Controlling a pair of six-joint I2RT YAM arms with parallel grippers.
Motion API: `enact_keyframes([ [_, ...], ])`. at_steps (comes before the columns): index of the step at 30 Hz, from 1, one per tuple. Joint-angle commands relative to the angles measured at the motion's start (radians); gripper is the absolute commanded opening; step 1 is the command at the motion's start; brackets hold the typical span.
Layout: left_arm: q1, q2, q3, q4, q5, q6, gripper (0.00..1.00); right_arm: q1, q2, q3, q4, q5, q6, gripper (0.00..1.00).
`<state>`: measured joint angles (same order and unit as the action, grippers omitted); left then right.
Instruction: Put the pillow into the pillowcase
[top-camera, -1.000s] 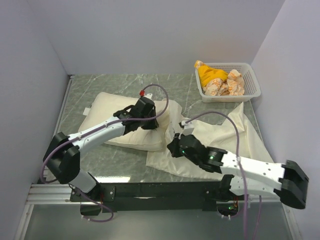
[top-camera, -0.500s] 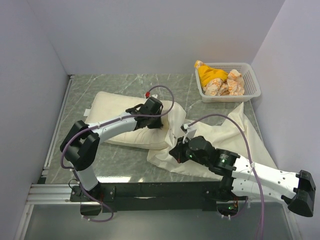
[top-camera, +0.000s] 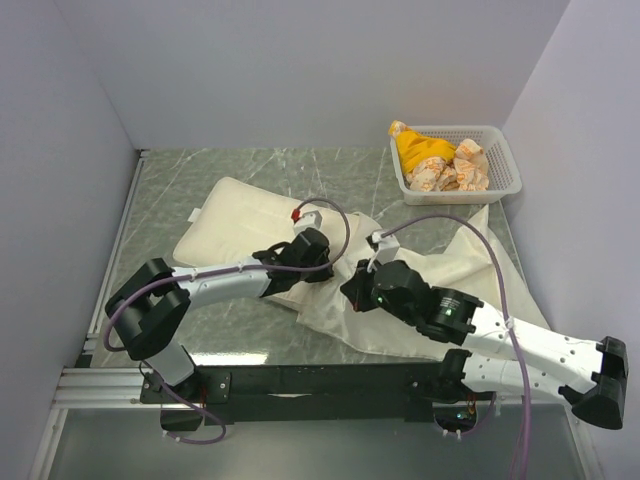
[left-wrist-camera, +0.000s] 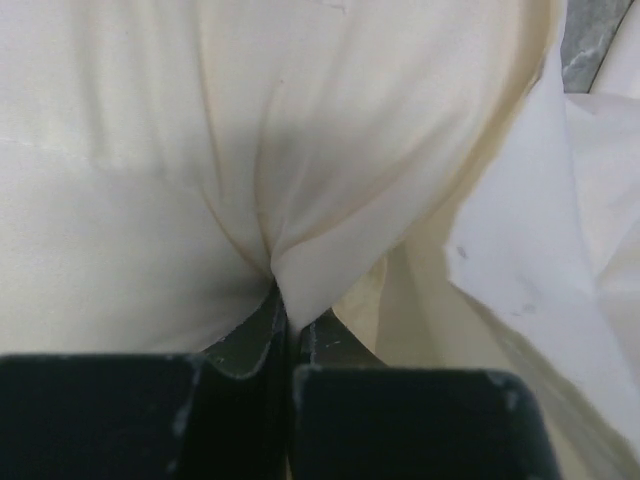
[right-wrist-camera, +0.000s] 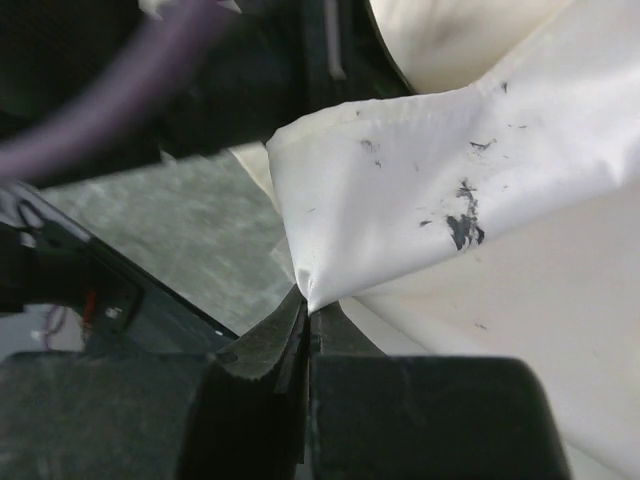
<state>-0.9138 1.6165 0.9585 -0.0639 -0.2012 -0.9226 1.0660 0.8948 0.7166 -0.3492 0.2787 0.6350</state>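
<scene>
The plump cream pillow (top-camera: 238, 222) lies slanted on the left half of the table. My left gripper (top-camera: 322, 262) is at its near right end, shut on a fold of its cover. In the left wrist view the cream pillow (left-wrist-camera: 200, 150) bunches into the closed left gripper (left-wrist-camera: 287, 315). The thin whiter pillowcase (top-camera: 470, 262) is spread on the right. My right gripper (top-camera: 353, 290) is shut on its left edge, close beside the left gripper. The right wrist view shows the smudged pillowcase (right-wrist-camera: 440, 190) edge pinched in the right gripper (right-wrist-camera: 308, 310).
A white basket (top-camera: 505, 150) holding a yellow cloth (top-camera: 422, 150) and crumpled wrappers stands at the back right corner. Grey walls close in the left, back and right sides. The arms' black base rail (top-camera: 320, 380) runs along the near edge.
The left gripper has dragged the pillow's near end right and toward me, so the pillow has swung to a slant. The right gripper has shifted slightly with the pillowcase edge.
</scene>
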Motion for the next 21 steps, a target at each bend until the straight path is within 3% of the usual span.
enact_keyframes([
  [1,-0.062,-0.004,-0.017,0.006,0.059,-0.064,0.01,-0.006,-0.022,0.061,0.003,0.031,-0.006,0.00],
  [5,-0.086,-0.044,-0.029,-0.014,0.049,-0.105,0.05,-0.008,0.036,-0.012,0.029,0.010,0.028,0.03],
  [6,-0.086,-0.056,-0.038,-0.019,0.042,-0.128,0.21,-0.006,0.041,-0.028,0.032,0.010,0.052,0.11],
  [8,-0.086,-0.099,-0.064,-0.051,-0.012,-0.142,0.39,-0.006,0.024,-0.061,0.010,0.057,0.083,0.25],
  [9,-0.085,-0.115,-0.072,-0.059,-0.027,-0.153,0.54,-0.006,0.013,-0.068,-0.025,0.080,0.107,0.38],
  [11,-0.077,-0.161,-0.092,-0.091,-0.085,-0.170,0.63,-0.008,-0.025,-0.071,-0.068,0.128,0.130,0.48],
  [12,-0.071,-0.174,-0.099,-0.114,-0.093,-0.180,0.77,-0.008,-0.039,-0.063,-0.103,0.155,0.141,0.55],
  [15,-0.037,-0.234,-0.127,-0.145,-0.124,-0.199,0.81,-0.009,-0.074,-0.033,-0.157,0.198,0.149,0.66],
  [17,-0.011,-0.286,-0.136,-0.181,-0.141,-0.202,0.88,-0.017,-0.070,0.001,-0.178,0.221,0.146,0.69],
  [21,0.038,-0.386,-0.129,-0.283,-0.254,-0.214,0.91,-0.105,-0.014,0.075,-0.224,0.249,0.071,0.73],
])
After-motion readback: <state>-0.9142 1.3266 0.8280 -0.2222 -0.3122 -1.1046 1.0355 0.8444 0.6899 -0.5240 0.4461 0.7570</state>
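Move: The left hand still pinches fabric at the pillow's right end, right at its fingertips; the pillow's middle is about 13 cm to its left, 8 cm farther out and 4 cm lower. The right hand still holds the pillowcase rim at its fingertips, with the bulk of the pillowcase some 19 cm to its right, 2 cm ahead and 15 cm below. The pillow's right end is about 8 cm ahead of the right hand, 6 cm left and 9 cm below. Back and slightly right first, the left hand draws about 3.5 cm, then swings left some 7 cm while rising 3.5 cm, its fingers opening wide to let go of the pillow's right end. The right hand bobs up, sinks again and opens, releasing the pillowcase rim, then slides about 5 cm right, turning slightly clockwise. ##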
